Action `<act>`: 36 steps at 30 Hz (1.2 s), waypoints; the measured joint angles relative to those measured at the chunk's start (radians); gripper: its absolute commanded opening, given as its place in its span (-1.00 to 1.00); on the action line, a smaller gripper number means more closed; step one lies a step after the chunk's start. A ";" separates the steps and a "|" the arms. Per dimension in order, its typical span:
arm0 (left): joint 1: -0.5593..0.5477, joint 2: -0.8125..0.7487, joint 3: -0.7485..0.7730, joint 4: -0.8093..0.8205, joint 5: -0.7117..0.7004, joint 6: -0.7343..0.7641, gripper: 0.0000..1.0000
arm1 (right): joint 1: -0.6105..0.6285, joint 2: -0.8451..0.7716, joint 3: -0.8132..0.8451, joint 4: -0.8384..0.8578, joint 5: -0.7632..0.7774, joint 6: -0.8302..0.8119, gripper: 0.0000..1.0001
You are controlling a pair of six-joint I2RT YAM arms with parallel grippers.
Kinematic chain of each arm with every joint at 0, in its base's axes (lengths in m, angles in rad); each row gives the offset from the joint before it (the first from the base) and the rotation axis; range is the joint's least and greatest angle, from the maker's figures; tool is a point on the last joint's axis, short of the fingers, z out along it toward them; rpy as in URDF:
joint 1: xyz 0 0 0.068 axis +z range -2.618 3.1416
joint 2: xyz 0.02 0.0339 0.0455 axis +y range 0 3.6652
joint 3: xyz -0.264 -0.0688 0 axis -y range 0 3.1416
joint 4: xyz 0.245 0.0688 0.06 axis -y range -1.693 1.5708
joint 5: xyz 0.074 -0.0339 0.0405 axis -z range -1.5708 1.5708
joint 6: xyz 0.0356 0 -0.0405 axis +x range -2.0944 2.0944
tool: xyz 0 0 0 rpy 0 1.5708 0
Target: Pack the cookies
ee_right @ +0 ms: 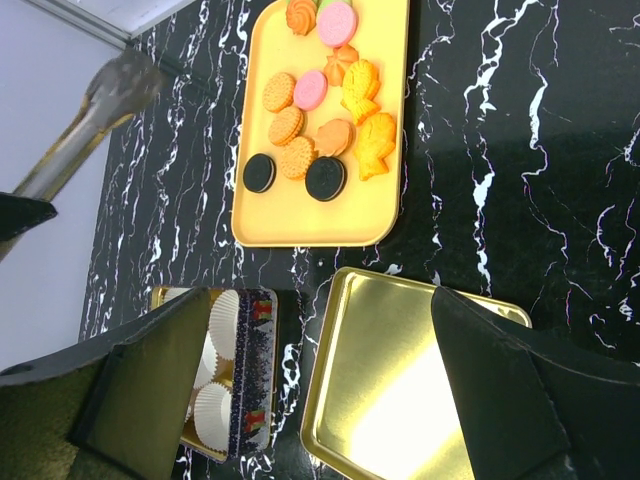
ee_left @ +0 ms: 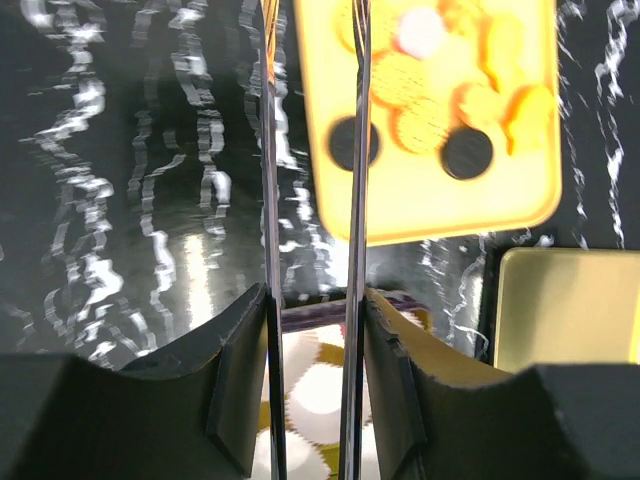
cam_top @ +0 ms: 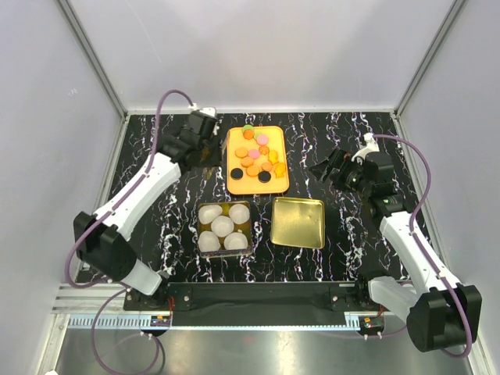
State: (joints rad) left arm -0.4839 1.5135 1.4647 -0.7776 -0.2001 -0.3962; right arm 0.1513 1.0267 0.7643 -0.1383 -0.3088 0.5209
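The cookies (cam_top: 256,156) lie on an orange tray (cam_top: 269,186): mostly orange discs, some pink, green, two black. They also show in the left wrist view (ee_left: 420,90) and the right wrist view (ee_right: 320,120). My left gripper (cam_top: 207,148) hovers just left of the tray, shut on metal tongs (ee_left: 358,200). The tong blades reach over the tray's near left corner, slightly apart and empty. The tongs also show in the right wrist view (ee_right: 85,125). My right gripper (cam_top: 328,168) is open and empty, above the table right of the tray.
An open tin (cam_top: 199,226) holding several white paper cups (cam_top: 223,226) stands in front of the tray. Its gold lid (cam_top: 298,223) lies upside down to the right. Grey walls close the table on three sides.
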 measured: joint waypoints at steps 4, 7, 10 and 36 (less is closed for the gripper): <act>-0.054 0.070 0.013 -0.005 0.007 0.000 -0.14 | 0.000 0.007 0.000 0.000 0.000 0.000 0.99; -0.076 0.101 0.010 -0.017 0.010 0.000 -0.14 | 0.000 0.007 0.000 -0.001 0.000 0.000 0.99; -0.089 0.103 -0.009 -0.016 0.010 0.000 -0.13 | 0.000 0.007 0.000 -0.001 0.000 0.000 0.99; -0.125 0.128 -0.125 0.014 0.014 0.008 -0.07 | 0.000 0.009 0.000 0.000 -0.004 0.000 0.99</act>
State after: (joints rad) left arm -0.6090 1.6413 1.3399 -0.7635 -0.1860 -0.3882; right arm 0.1513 1.0355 0.7643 -0.1387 -0.3126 0.5209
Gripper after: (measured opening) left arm 0.469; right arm 0.994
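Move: From the left hand, which holds the tongs, the left of the two black cookies lies about 3 cm ahead, 5 cm to the right and some 19 cm below. The other black cookie is level with it, about 8 cm farther right, and an orange round cookie sits 3 cm farther out and 3 cm right of it. The cookie box lies 12 cm back and 2 cm right of the hand. From the idle right hand, the left black cookie is 6 cm ahead and 22 cm left. The left hand, keeping its hold on the tongs, sinks about 9 cm towards the left black cookie at the tray's near left corner, slipping some 3.5 cm to the right at the outset and then easing back about 4 cm while it goes on down. The wrist tips the tongs roughly 10 degrees steeper and turns slightly clockwise, bringing the still-parted tips close in over that cookie, with the sinking slow towards the end; whether they touch it can't be seen. ##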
